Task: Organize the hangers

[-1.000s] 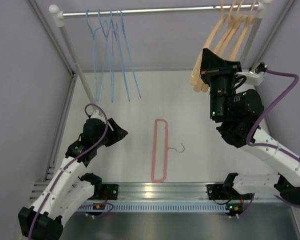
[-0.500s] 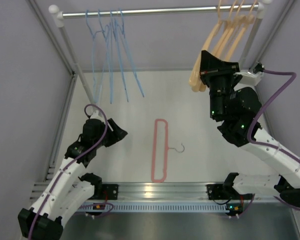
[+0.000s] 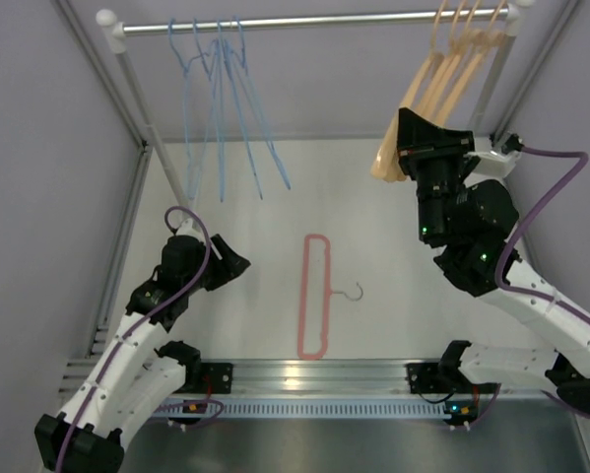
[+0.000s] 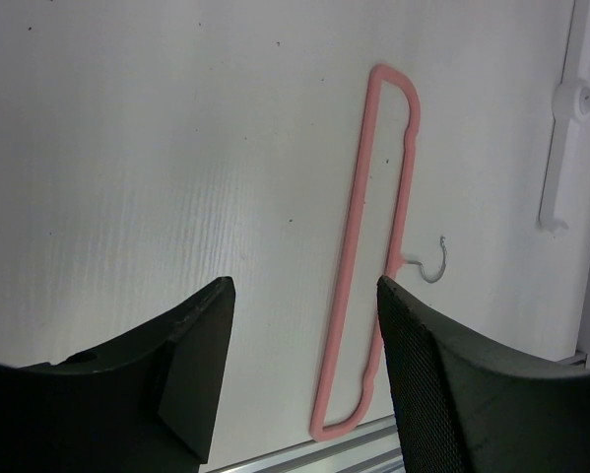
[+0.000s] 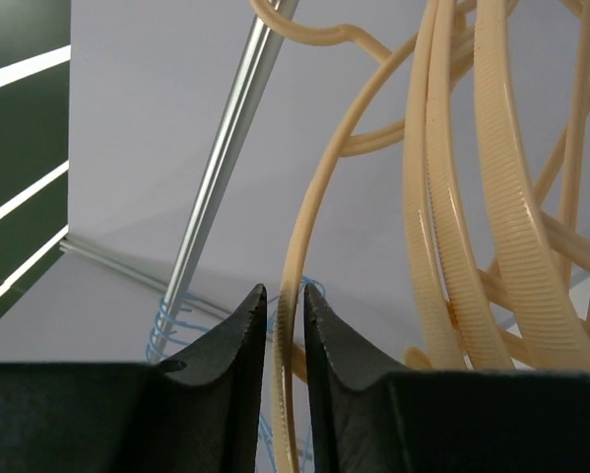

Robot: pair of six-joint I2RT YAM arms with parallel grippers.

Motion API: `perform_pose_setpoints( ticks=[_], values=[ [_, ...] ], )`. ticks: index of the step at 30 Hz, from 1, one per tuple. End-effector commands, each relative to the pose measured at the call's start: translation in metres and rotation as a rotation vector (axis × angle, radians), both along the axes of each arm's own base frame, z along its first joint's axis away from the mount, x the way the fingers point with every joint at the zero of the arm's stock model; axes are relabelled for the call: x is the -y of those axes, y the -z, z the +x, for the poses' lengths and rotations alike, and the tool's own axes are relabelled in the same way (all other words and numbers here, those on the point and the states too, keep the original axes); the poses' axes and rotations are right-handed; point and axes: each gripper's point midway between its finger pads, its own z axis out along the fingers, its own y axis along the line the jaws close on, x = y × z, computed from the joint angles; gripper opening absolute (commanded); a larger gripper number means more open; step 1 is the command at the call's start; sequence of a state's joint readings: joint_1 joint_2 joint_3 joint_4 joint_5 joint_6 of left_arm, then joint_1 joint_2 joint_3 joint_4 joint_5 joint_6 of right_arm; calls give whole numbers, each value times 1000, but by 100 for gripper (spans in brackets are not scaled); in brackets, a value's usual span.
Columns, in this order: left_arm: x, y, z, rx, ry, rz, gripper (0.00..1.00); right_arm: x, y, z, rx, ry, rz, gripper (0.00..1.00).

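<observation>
Several peach hangers (image 3: 442, 69) hang at the right end of the rail (image 3: 314, 20). My right gripper (image 3: 403, 126) is raised to their lower ends. In the right wrist view its jaws (image 5: 285, 296) stand slightly parted around one arm of a peach hanger (image 5: 306, 217), with thin gaps beside it. Several thin blue hangers (image 3: 226, 108) hang at the rail's left end. A pink hanger (image 3: 314, 296) with a metal hook lies flat on the table, also seen in the left wrist view (image 4: 359, 246). My left gripper (image 3: 237, 258) hovers open to its left, holding nothing (image 4: 304, 296).
A white upright post (image 3: 142, 108) carries the rail on the left and another (image 3: 491, 74) on the right. Grey walls close in both sides. An aluminium bar (image 3: 304, 374) runs along the near table edge between the arm bases.
My right gripper's jaws have parted a little around the peach hanger's arm, and the right gripper has sunk slightly. The blue hangers have swung to the right. The left arm has stayed put.
</observation>
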State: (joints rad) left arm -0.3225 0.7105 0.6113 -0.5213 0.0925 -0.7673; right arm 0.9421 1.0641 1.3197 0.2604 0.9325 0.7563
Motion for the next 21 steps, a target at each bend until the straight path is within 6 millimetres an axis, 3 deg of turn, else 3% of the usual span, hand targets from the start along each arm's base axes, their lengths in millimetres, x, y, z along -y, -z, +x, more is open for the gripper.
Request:
perform_pose_setpoints(
  ticks=[1,7,14,21],
  values=[
    [-2,-8,2,29,-2,1,64,15,-11,-9,31,-5,41,21],
    [-1,-8,2,26,-3,-4,64,23,-13,-20,40,-36,54,39],
    [-1,-10,1,33,0,-6,64,25,-10,-35,47,-115,36,45],
    [-1,-10,1,31,-2,-11,64,-1,13,-48,-15,-265,-179,51]
  ],
)
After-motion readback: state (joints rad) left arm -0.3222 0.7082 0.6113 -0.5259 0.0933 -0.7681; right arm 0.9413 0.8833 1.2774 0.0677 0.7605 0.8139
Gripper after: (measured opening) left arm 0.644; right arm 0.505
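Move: The peach hanger between the right fingers is gripped on its near arm; its middle is roughly 12 cm ahead of the right gripper, 4 cm to its right and a few cm above. Its hook is over the rail, some 14 cm ahead, 4 cm right and 15 cm up. The other three peach hangers hang about 6 cm to the right of it, level with it. From the left gripper it is about 18 cm ahead, 33 cm right and 40 cm up. Open the right gripper from nearly shut to about half and let go of the hanger's near arm. Draw the right gripper back about 4 cm, away from the rail and the row of peach hangers, easing right and slightly up at first, then a little left and down again while the wrist turns some 10 degrees counter-clockwise. ##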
